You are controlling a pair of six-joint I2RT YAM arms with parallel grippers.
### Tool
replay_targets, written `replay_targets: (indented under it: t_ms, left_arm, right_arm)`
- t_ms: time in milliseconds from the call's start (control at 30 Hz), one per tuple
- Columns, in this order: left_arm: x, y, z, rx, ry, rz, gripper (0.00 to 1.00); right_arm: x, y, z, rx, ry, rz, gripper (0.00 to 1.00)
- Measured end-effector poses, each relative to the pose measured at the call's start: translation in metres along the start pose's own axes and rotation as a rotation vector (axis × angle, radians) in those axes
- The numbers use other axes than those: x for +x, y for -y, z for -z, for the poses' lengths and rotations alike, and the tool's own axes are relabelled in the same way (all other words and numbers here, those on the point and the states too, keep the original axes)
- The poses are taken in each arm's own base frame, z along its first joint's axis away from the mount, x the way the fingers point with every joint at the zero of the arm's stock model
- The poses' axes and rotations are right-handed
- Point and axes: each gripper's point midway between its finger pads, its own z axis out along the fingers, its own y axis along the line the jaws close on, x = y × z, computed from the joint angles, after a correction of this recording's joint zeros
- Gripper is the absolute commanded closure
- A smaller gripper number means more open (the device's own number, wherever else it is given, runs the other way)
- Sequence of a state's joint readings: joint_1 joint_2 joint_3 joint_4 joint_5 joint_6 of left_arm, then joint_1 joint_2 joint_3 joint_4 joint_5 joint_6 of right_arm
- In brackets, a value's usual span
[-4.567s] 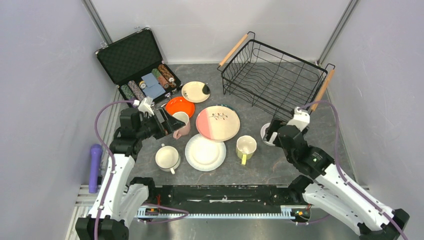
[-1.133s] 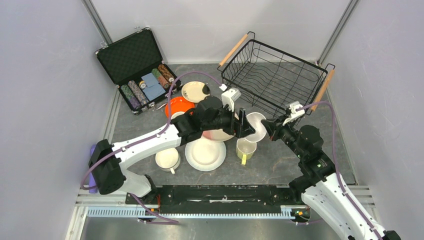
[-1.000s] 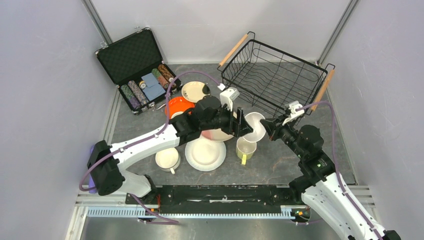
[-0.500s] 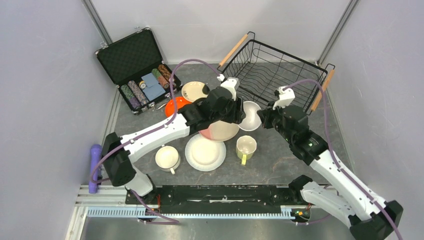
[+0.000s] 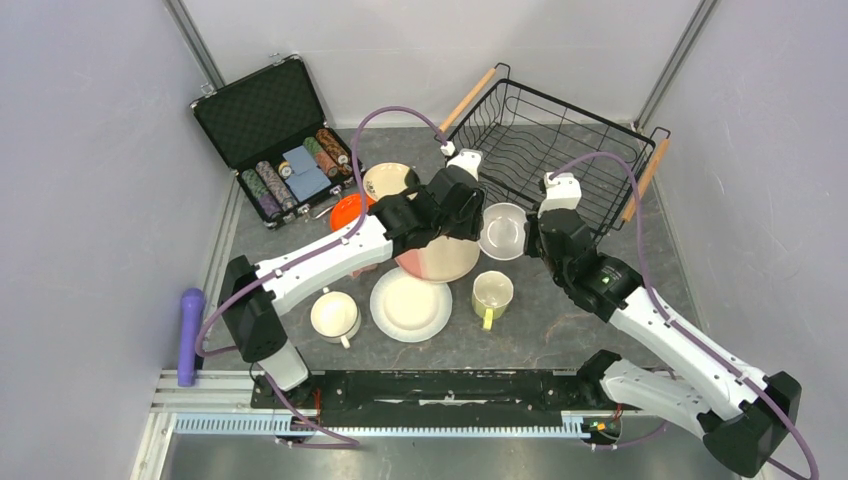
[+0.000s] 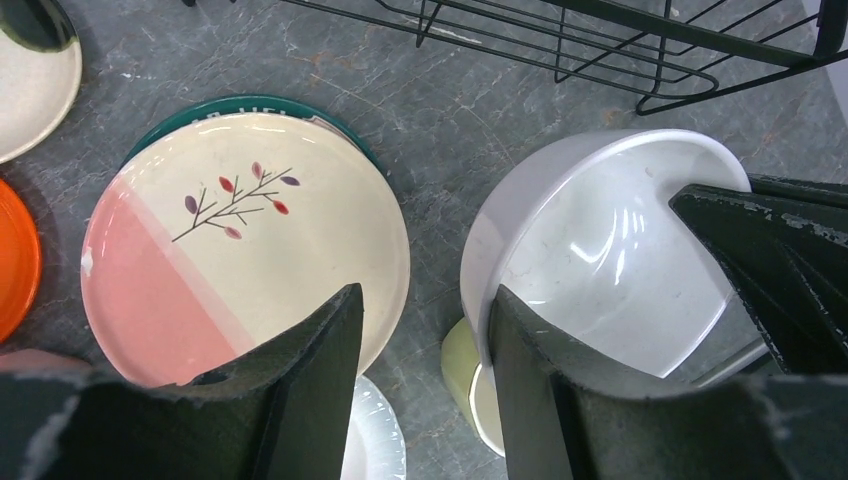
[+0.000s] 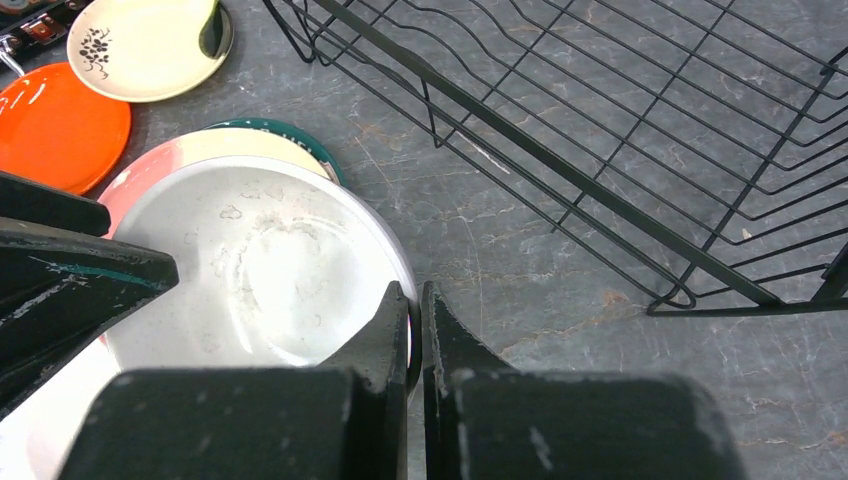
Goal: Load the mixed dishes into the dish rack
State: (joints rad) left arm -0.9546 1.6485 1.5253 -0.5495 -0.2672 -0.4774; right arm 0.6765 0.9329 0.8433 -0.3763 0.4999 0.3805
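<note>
The small white bowl (image 5: 503, 230) hangs above the table just in front of the dish rack (image 5: 575, 105), a black wire basket with wooden handles. My right gripper (image 7: 415, 290) is shut on the bowl (image 7: 260, 270) at its right rim. My left gripper (image 6: 424, 295) is open at the bowl's (image 6: 600, 270) left side. Its right finger is against the inside of the wall, so the rim lies between the jaws with a wide gap. Below lie the pink-cream plate (image 6: 240, 260) on a teal-rimmed one and the yellow-green mug (image 5: 492, 293).
A white plate (image 5: 410, 305) and a white mug (image 5: 333, 315) sit near the front. An orange plate (image 5: 350, 208) and a spotted plate (image 5: 385, 180) lie behind the left arm. The open black case (image 5: 270, 120) with chips stands at the back left.
The right arm has carried the bowl back toward the rack and it has turned level. The left gripper's jaws have narrowed around the rim. The right gripper has stayed shut on it.
</note>
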Motion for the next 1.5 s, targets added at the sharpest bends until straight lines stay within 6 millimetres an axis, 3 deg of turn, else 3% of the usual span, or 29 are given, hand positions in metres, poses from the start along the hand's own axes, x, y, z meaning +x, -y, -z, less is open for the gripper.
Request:
replay_targets:
  t_ms: [200,333,467,567,600,633,667,700,733,767,933,1067,1167,1367,1500]
  left_arm:
    - [0.001,-0.001,-0.001,-0.01,-0.015,-0.01,0.47]
    - [0.006,0.002,-0.011,-0.006,-0.039,-0.02,0.77]
    - [0.011,0.008,-0.018,0.006,-0.067,-0.032,0.81]
    - [0.013,0.008,-0.023,0.002,-0.08,-0.035,0.97]
    - [0.013,0.008,-0.025,-0.001,-0.082,-0.038,0.98]
    - [0.014,0.007,-0.026,-0.004,-0.085,-0.042,0.98]
    - [0.014,0.007,-0.026,-0.003,-0.084,-0.042,0.98]
    - [0.014,0.006,-0.027,-0.005,-0.083,-0.043,0.98]
    - [0.013,0.005,-0.027,-0.007,-0.083,-0.045,0.98]
    - [0.013,0.004,-0.028,-0.003,-0.084,-0.044,0.98]
    - [0.018,-0.012,-0.032,0.012,-0.068,-0.038,0.98]
    - [0.028,-0.027,-0.025,0.095,-0.033,-0.036,0.98]
    - [0.027,-0.03,-0.008,0.184,0.047,-0.049,0.98]
    - [0.001,-0.011,0.039,0.38,0.339,-0.153,0.98]
    - [-0.011,-0.006,0.059,0.438,0.484,-0.217,0.98]
  right_arm:
    - [0.001,0.001,-0.001,0.018,0.001,0.003,1.0]
    - [0.003,-0.002,-0.003,0.016,-0.006,0.006,1.0]
    - [0.006,-0.004,-0.004,0.014,-0.013,0.015,1.0]
    - [0.004,-0.007,-0.004,0.005,-0.006,0.013,1.0]
    - [0.004,-0.008,-0.004,0.001,-0.005,0.013,0.97]
    - [0.003,-0.009,-0.004,-0.008,-0.003,0.014,0.82]
    - [0.004,-0.01,-0.004,-0.013,-0.004,0.018,0.6]
    - [0.004,-0.011,-0.004,-0.019,-0.005,0.017,0.21]
    - [0.002,-0.013,-0.004,-0.035,0.002,0.017,0.07]
    - [0.0,-0.017,-0.003,-0.06,0.011,0.013,0.03]
    - [-0.02,-0.028,0.012,-0.15,0.078,0.017,0.02]
    - [-0.031,-0.043,0.031,-0.287,0.124,0.068,0.02]
    - [-0.037,-0.06,0.047,-0.422,0.146,0.126,0.02]
    - [-0.055,-0.098,0.078,-0.679,0.183,0.226,0.02]
    - [-0.05,-0.112,0.089,-0.787,0.166,0.244,0.02]
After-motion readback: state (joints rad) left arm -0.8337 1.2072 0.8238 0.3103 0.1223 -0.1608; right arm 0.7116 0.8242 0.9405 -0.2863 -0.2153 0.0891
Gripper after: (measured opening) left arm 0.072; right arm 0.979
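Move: The white bowl, which my right hand holds by its right rim, has its middle about 5 cm to the right of my left hand and roughly level with it, its left rim between my open left fingers; from my right hand it is some 6 cm to the left. Counted from my left hand, the green mug is 12 cm back, 4 cm right and 9 cm below, the pink-and-cream plate 9 cm left and 13 cm below, and the dish rack about 20 cm ahead and 18 cm right. I sink my left hand about 2.5 cm and pinch the bowl's left rim shut between its fingers while my right hand keeps hold of the right rim. Only then do I spread my right fingers wide and swing that hand left, up and back, turning some 45 degrees counter-clockwise; with my left I dip slightly more, then lift the bowl, drawing it back and left and tilting the fingers up. ##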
